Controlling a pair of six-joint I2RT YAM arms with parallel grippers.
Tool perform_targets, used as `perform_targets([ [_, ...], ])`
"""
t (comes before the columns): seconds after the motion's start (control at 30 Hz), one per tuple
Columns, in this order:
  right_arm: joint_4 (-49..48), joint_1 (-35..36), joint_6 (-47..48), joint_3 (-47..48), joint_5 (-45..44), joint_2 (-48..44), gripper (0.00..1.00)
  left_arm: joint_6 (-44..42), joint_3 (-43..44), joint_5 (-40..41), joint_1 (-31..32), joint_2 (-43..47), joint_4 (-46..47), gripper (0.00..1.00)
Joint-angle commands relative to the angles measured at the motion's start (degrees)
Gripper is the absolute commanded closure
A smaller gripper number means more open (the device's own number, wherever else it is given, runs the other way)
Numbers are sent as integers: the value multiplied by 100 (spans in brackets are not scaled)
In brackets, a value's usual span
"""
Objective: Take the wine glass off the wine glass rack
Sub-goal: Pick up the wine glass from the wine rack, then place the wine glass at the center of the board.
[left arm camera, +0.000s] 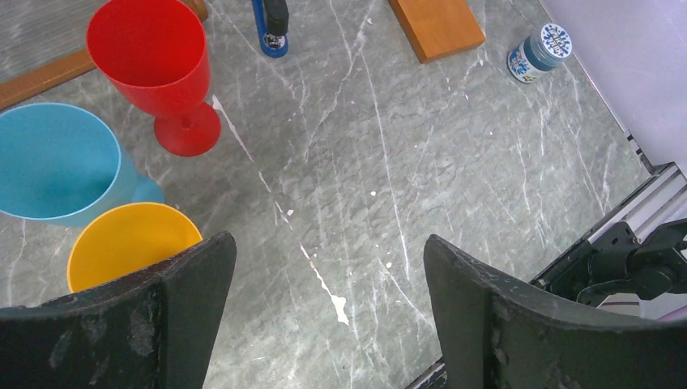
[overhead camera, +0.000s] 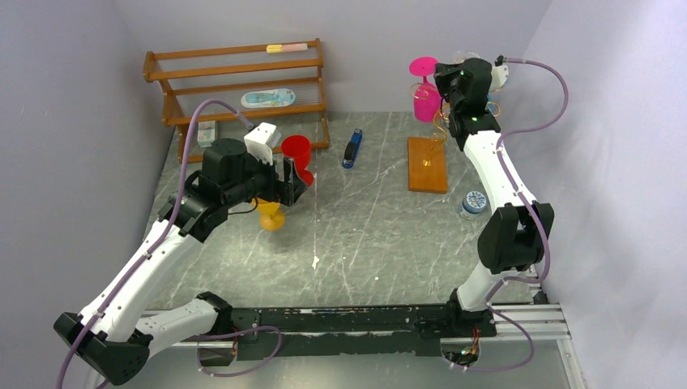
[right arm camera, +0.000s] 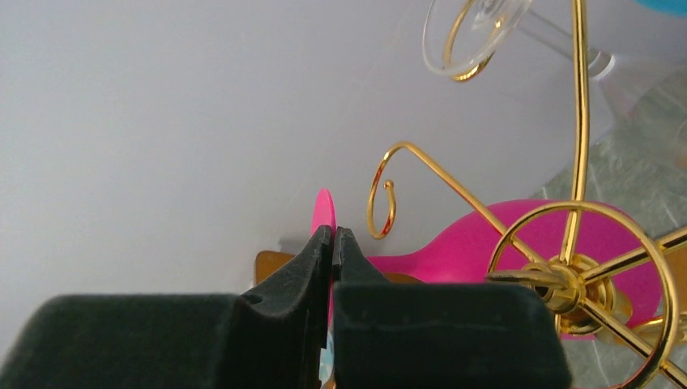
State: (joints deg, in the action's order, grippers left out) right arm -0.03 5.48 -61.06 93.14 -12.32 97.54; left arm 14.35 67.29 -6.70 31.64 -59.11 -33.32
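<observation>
The wine glass rack is a gold wire stand on an orange-brown wooden base; its scroll arms and hub fill the right wrist view. A pink wine glass hangs upside down beside it. My right gripper is shut on the edge of its foot disc, just left of a curled arm tip. Whether the stem still rests in an arm I cannot tell. A clear glass foot hangs on an upper arm. My left gripper is open near the goblets.
Red, blue and yellow goblets stand under the left gripper. A brown slatted shelf is at the back left, a blue stapler mid-table, a small jar right of the rack base.
</observation>
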Motion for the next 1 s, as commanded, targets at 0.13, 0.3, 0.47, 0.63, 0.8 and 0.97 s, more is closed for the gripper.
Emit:
perform_targets([
  [0.13, -212, 24, 59, -125, 795, -138, 100, -26, -57, -39, -26, 132, -52, 10],
  [0.3, -116, 24, 493, 212, 1453, 25, 100, -36, -42, -46, -30, 107, -20, 10],
  [0.47, -342, 33, 914, 243, 2269, 8, 100, -46, -12, -60, -26, 75, -20, 10],
  [0.63, -411, 74, 1315, 334, 3138, -7, 100, 10, -72, -52, -26, 69, 43, 10],
  [0.8, -590, 131, 1620, 330, 3996, -36, 100, 54, -21, -77, -27, 65, 105, 10],
  [0.97, -437, 378, 2287, 476, 4587, -97, 100, 110, -3, -45, -26, 155, 152, 10],
])
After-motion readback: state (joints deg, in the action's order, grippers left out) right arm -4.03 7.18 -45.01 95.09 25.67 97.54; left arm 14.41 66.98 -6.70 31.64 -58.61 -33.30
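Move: The right hand already holds the pink wine glass by its stem just under the foot. Clear space beside the rack is about 12 cm to this hand's left and 5 cm back, roughly level. The rack's hub is some 8 cm right, 3 cm back and 7 cm below; the clear glass stands 11 cm right and 6 cm ahead, its middle 7 cm lower. From the left hand, that space is roughly 24 cm ahead, 26 cm right and 10 cm higher. Leftward, slowly at first and then faster, the right hand carries the pink glass about 12 cm away from the rack's hub, drawing back some 5 cm; it dips slightly, then rises a little. The wrist swings about 40 degrees counter-clockwise and rolls its left side down, while the shut fingers keep their pinch on the stem. ##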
